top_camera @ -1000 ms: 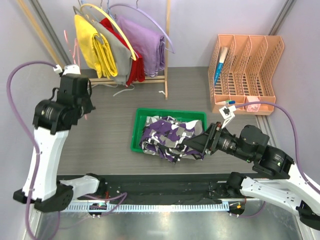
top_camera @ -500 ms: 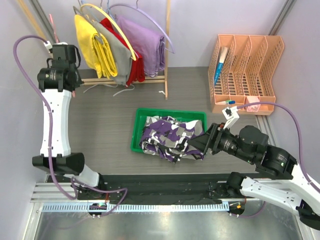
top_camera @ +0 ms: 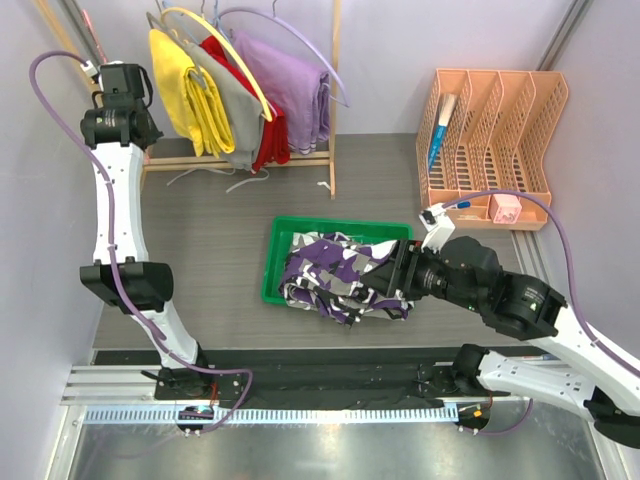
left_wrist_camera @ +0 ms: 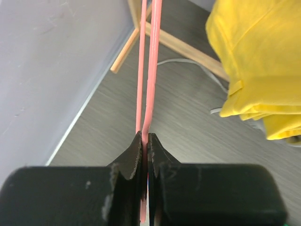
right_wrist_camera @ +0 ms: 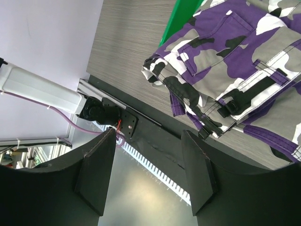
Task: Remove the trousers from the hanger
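The camouflage trousers (top_camera: 340,272) lie bunched in a green bin (top_camera: 340,222), spilling over its near edge; the right wrist view shows them as well, trousers (right_wrist_camera: 235,56). My right gripper (top_camera: 400,288) hovers at their near right edge, open, with nothing between its fingers; seen from the wrist, the table's front rail shows beyond the fingers. My left gripper (top_camera: 120,108) is raised at the far left beside the clothes rack. In its wrist view the gripper (left_wrist_camera: 145,136) is shut on the thin pink hanger (left_wrist_camera: 149,70), which carries no cloth.
A wooden rack (top_camera: 333,110) at the back holds yellow (top_camera: 190,90), grey, red and lavender (top_camera: 295,85) garments on hangers. An orange file holder (top_camera: 490,140) stands at the back right. The wall runs close along the left arm.
The left arm has swung up and back toward the far left by the rack, carrying the pink hanger. The right arm has shifted slightly by the bin and stays open.
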Action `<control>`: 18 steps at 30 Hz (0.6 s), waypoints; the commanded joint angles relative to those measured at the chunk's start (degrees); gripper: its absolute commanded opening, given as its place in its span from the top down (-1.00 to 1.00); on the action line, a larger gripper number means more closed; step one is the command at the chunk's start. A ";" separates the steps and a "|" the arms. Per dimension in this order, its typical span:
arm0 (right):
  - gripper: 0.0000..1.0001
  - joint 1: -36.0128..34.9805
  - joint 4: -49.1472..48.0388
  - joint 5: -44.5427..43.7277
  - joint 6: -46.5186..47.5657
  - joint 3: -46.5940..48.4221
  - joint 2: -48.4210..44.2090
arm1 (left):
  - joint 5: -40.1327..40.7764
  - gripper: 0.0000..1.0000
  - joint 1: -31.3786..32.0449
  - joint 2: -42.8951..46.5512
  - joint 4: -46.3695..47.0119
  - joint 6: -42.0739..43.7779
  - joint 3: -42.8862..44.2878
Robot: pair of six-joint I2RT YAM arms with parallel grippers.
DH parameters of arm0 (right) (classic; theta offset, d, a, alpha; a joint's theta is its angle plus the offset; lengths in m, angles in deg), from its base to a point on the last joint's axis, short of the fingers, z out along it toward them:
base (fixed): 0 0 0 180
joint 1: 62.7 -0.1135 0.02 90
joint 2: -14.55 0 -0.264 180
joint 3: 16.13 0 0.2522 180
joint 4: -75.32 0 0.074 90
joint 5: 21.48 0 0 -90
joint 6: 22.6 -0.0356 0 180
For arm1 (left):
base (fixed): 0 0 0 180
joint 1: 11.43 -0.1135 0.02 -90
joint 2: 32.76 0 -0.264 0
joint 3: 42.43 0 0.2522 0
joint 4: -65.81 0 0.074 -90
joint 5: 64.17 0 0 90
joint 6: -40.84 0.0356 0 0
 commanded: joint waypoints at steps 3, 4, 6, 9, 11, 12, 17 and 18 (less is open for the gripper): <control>-0.25 -0.26 -4.22 -1.47 -3.38 -0.30 0.13 | -3.12 1.00 0.09 -3.70 4.65 -1.95 10.22; -0.25 -0.26 -4.31 -1.64 -3.56 -0.39 0.22 | -3.12 0.99 0.36 -4.60 3.94 -1.78 11.98; -0.25 -0.26 -4.49 -1.38 -3.56 -0.04 1.18 | -2.69 0.99 0.62 -5.13 4.28 -1.25 13.40; -0.24 -0.26 -4.49 -0.85 -3.30 0.92 2.59 | -2.15 0.99 0.80 -3.82 8.40 -0.98 9.55; -0.23 -0.26 -4.49 -0.77 -3.12 1.36 3.12 | -3.72 0.99 0.71 -3.55 10.96 -0.20 7.87; -0.23 -0.26 -4.58 -0.85 -2.95 1.71 3.47 | -3.91 0.99 0.62 -3.81 11.23 0.16 8.04; -0.23 -0.26 -4.49 -0.85 -2.33 2.68 4.43 | -3.65 0.99 0.71 -5.83 12.98 0.95 9.71; -0.23 -0.26 -4.40 -0.77 -2.07 2.77 4.52 | -3.56 1.00 0.80 -5.75 13.60 0.95 9.19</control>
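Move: The left hand, still pinching the bare pink hanger, has the rack's left post about 10 cm ahead and 5 cm to its left, the post's middle some 10 cm lower; the rail can't be seen. The yellow trousers hang roughly 9 cm ahead, 10 cm right and 5 cm below, with the grey trousers about 6 cm farther right. From the right hand the post is some 42 cm forward and 50 cm left, about 4 cm lower. Left hand carries the pinched hanger about 5 cm forward and 3 up towards the rack, fingertips tipping up 10 degrees. ##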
